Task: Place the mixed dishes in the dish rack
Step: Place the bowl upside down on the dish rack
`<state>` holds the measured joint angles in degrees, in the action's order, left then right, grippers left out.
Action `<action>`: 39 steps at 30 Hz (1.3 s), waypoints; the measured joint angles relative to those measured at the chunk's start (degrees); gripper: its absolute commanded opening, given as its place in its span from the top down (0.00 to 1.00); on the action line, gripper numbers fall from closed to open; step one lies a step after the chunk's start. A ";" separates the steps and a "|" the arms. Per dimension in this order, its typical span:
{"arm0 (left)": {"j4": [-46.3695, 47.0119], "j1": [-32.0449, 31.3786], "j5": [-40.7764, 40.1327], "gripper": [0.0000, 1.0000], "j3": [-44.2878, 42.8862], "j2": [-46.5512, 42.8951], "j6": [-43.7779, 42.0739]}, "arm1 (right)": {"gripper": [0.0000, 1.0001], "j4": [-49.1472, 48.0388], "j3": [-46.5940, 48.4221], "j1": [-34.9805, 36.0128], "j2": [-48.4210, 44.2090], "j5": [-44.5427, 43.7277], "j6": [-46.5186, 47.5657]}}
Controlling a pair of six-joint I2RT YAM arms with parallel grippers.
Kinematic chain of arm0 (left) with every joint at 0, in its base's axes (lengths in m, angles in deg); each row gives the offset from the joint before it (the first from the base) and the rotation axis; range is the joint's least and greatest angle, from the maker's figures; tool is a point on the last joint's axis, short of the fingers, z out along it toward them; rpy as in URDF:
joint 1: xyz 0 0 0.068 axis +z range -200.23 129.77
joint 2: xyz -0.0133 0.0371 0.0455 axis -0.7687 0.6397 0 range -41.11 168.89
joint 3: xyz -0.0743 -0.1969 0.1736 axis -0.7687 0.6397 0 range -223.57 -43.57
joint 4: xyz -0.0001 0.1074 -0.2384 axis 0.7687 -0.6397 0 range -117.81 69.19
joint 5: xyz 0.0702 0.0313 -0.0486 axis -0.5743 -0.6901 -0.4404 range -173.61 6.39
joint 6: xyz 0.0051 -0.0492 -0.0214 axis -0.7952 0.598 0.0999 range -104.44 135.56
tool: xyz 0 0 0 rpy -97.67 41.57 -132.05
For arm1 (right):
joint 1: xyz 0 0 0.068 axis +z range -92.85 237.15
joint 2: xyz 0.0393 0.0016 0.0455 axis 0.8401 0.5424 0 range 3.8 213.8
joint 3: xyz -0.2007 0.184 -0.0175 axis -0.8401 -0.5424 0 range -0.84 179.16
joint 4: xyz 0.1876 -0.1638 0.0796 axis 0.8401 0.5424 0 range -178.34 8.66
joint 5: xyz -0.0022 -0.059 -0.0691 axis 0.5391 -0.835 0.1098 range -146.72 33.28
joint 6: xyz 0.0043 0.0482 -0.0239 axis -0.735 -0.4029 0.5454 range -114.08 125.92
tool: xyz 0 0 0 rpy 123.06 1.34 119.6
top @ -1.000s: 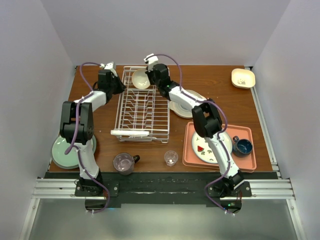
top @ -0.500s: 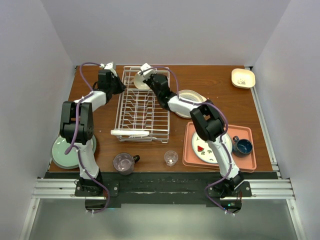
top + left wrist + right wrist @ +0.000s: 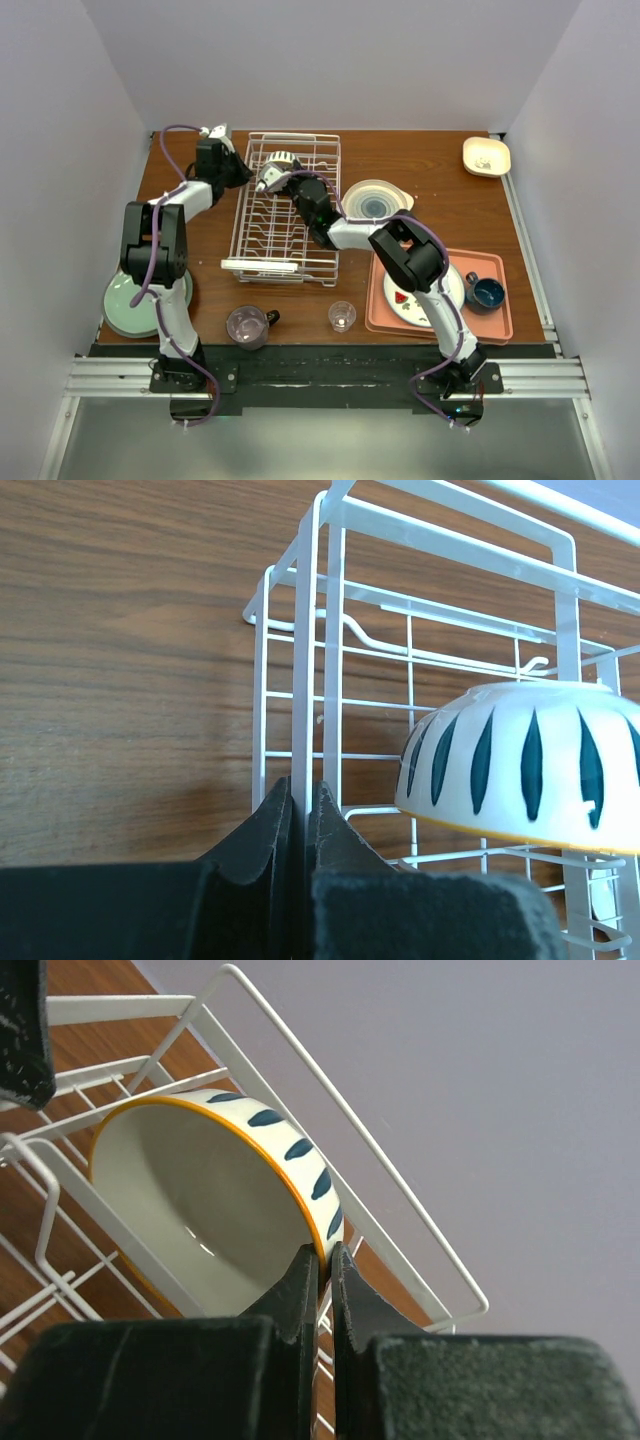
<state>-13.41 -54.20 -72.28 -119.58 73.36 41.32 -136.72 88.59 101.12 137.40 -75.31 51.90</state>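
The white wire dish rack (image 3: 285,215) stands at the table's middle back. My left gripper (image 3: 240,172) is shut on an upright wire at the rack's far left corner (image 3: 305,730). A white bowl (image 3: 273,166) with dark teal stripes and a yellow rim hangs tilted over the rack's far end. My right gripper (image 3: 325,1257) is shut on the rim of this bowl (image 3: 200,1190), one finger inside and one outside. The left wrist view shows the bowl (image 3: 525,770) from outside, mouth down, above the rack's wires.
A cream plate with a blue-ringed centre (image 3: 375,200) lies right of the rack. The pale green plates (image 3: 135,300) sit near left, under the left arm. A purple cup (image 3: 246,326) and clear glass (image 3: 342,316) stand near front. The salmon tray (image 3: 480,322) holds a patterned plate (image 3: 425,292) and a dark cup (image 3: 487,293).
The right arm has swung left and higher over the rack's far end, carrying the bowl and turning it over, which uncovered the cream plate. The left arm has not moved.
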 measured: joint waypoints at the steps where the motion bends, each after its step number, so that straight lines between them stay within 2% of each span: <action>1: 0.00 0.00 0.35 1.00 -0.20 0.17 0.09 | 1.00 -1.11 -0.94 0.20 -0.17 -0.02 1.16; 11: 0.37 -0.02 1.99 1.00 -1.03 1.09 0.61 | 1.00 -2.49 -3.10 0.76 -0.94 0.04 4.98; 24: 1.84 0.00 3.87 1.00 -1.49 2.05 2.05 | 0.82 -2.34 -8.22 2.95 -3.52 0.37 9.31; 35: 2.86 -0.07 6.38 1.00 -2.54 3.37 2.80 | 0.77 0.15 -9.77 4.35 -4.63 1.79 9.38; 39: 3.32 -0.31 6.97 1.00 -2.56 3.56 3.08 | 0.71 0.44 -10.58 4.81 -5.09 2.01 9.14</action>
<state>-10.09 -54.51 -65.31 -122.13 76.92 44.40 -136.29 78.01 105.93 132.31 -73.30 61.03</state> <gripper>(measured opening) 0.040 0.238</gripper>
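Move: The right hand still pinches the bowl by its rim. The bowl leans on its side in the far part of the rack, mouth towards the robot, its middle about 2 cm ahead, 4 cm left and 2 cm below. The rack's middle is some 11 cm back, 3 cm left and 9 cm lower; the striped plate about 8 cm back, 20 cm right and 14 cm down. From the left hand, shut on the rack's left upright, the bowl is about 4 cm ahead, 8 cm right and 4 cm higher. Backwards towards the robot goes the right hand, about 6 cm in all, sinking and easing left over the latter half, rolling its left side down some 10 degrees. Partway, its fingers part a little and give up their pinch on the bowl's rim, staying close to it. The left hand keeps its grip on the rack's upright and carries it about 3 cm to the right, turning slightly clockwise. ##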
